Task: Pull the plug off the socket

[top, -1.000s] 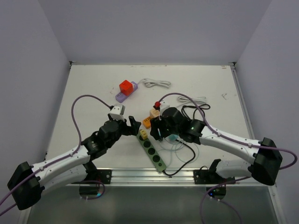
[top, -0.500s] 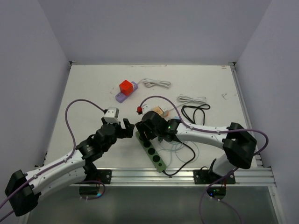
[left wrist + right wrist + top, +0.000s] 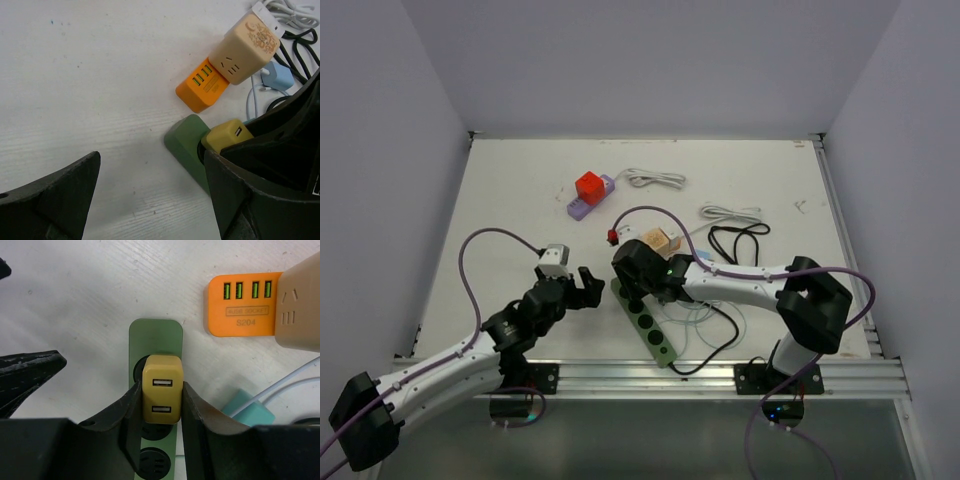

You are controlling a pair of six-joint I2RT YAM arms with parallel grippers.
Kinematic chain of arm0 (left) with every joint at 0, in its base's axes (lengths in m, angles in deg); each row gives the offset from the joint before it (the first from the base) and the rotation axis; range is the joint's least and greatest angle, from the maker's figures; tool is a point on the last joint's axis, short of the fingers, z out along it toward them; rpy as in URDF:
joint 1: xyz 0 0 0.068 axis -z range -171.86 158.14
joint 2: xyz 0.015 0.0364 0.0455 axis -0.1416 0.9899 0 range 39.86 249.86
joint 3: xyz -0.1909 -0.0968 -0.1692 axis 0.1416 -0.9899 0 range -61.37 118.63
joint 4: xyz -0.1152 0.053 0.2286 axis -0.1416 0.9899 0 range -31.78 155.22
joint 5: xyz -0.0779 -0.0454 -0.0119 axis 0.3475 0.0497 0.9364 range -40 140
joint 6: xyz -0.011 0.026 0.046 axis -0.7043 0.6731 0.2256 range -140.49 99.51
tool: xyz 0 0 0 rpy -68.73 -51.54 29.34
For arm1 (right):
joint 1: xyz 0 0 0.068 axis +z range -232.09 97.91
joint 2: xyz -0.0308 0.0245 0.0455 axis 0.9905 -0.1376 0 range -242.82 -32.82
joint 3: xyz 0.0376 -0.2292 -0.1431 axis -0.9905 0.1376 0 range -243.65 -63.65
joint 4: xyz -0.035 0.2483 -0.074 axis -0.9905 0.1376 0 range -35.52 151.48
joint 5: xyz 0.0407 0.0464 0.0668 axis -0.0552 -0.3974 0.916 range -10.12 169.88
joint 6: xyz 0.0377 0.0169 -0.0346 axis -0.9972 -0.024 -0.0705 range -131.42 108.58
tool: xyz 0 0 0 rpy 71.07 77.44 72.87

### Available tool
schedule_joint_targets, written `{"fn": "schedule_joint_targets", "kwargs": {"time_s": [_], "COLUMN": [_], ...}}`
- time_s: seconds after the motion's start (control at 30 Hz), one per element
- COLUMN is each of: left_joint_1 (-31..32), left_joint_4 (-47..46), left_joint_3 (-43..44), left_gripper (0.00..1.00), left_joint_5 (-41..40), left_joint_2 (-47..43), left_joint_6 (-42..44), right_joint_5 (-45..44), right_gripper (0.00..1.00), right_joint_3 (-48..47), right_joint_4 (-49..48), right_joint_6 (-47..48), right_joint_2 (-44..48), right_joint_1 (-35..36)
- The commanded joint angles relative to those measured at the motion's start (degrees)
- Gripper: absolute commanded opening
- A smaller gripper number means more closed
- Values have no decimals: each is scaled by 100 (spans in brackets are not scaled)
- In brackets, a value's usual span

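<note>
A yellow two-port USB plug sits in the end outlet of a green socket strip. My right gripper is shut on the yellow plug, one finger pressed on each side. From above, that gripper covers the plug at the far end of the strip. My left gripper stands open just left of that end, apart from it. In the left wrist view the plug and the strip's end show beside its right finger, with bare table between the fingers.
An orange USB block joined to a beige adapter lies just beyond the strip. A teal charger with thin cables lies to its right. Farther back are a red and purple adapter, white cables and a black cable.
My right gripper swung left onto the strip's far end and shut on the yellow plug. My left gripper drew back a little toward the lower left, still open.
</note>
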Motion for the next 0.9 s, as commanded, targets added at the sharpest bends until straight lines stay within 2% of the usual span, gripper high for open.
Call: {"fn": "schedule_joint_targets", "kwargs": {"time_s": [0.0, 0.07, 0.3, 0.63, 0.87], "left_joint_1": [-16, -16, -16, -16, -16], "left_joint_4": [-607, -810, -1872, -2796, -3964], "left_joint_3": [-250, -364, -847, -1050, -1103], "left_gripper": [88, 88, 87, 88, 89], "left_joint_5": [223, 373, 1111, 1919, 2289], "left_joint_2": [-13, 40, 392, 594, 1304], "left_joint_6": [-186, -203, -431, -870, -1143], "right_joint_5": [-393, -463, -674, -876, -841], "right_gripper": [6, 0, 0, 0, 0], "right_joint_3": [-334, -370, -405, -18, 96], "right_joint_4": [16, 95, 122, -396, -696], "right_joint_6": [-63, -115, -238, -695, -1003], "right_joint_2": [96, 104, 403, 1106, 1317], "right_joint_1": [16, 16, 16, 16, 16]}}
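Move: The green socket's middle lies about 12 cm right of the open left gripper, 8 cm back and 5 cm lower. Its far end carries the yellow plug, some 8 cm right of that gripper, level with it fore and aft, 3 cm lower. The orange socket sits 10 cm right, 6 cm ahead, 5 cm below. From the right gripper, already shut on the plug, the green socket's middle is 8 cm back, 4 cm right, 4 cm below. Keep the right fingers shut on the yellow plug and lift it about 7 cm, slowly at first, turning the wrist some 10 degrees clockwise. Meanwhile bring the wide-open left gripper about 6 cm right and a little back, dipping first and then coming partly up again, rolling its left side down and swinging clockwise, until a finger is close against the green socket's left side. ##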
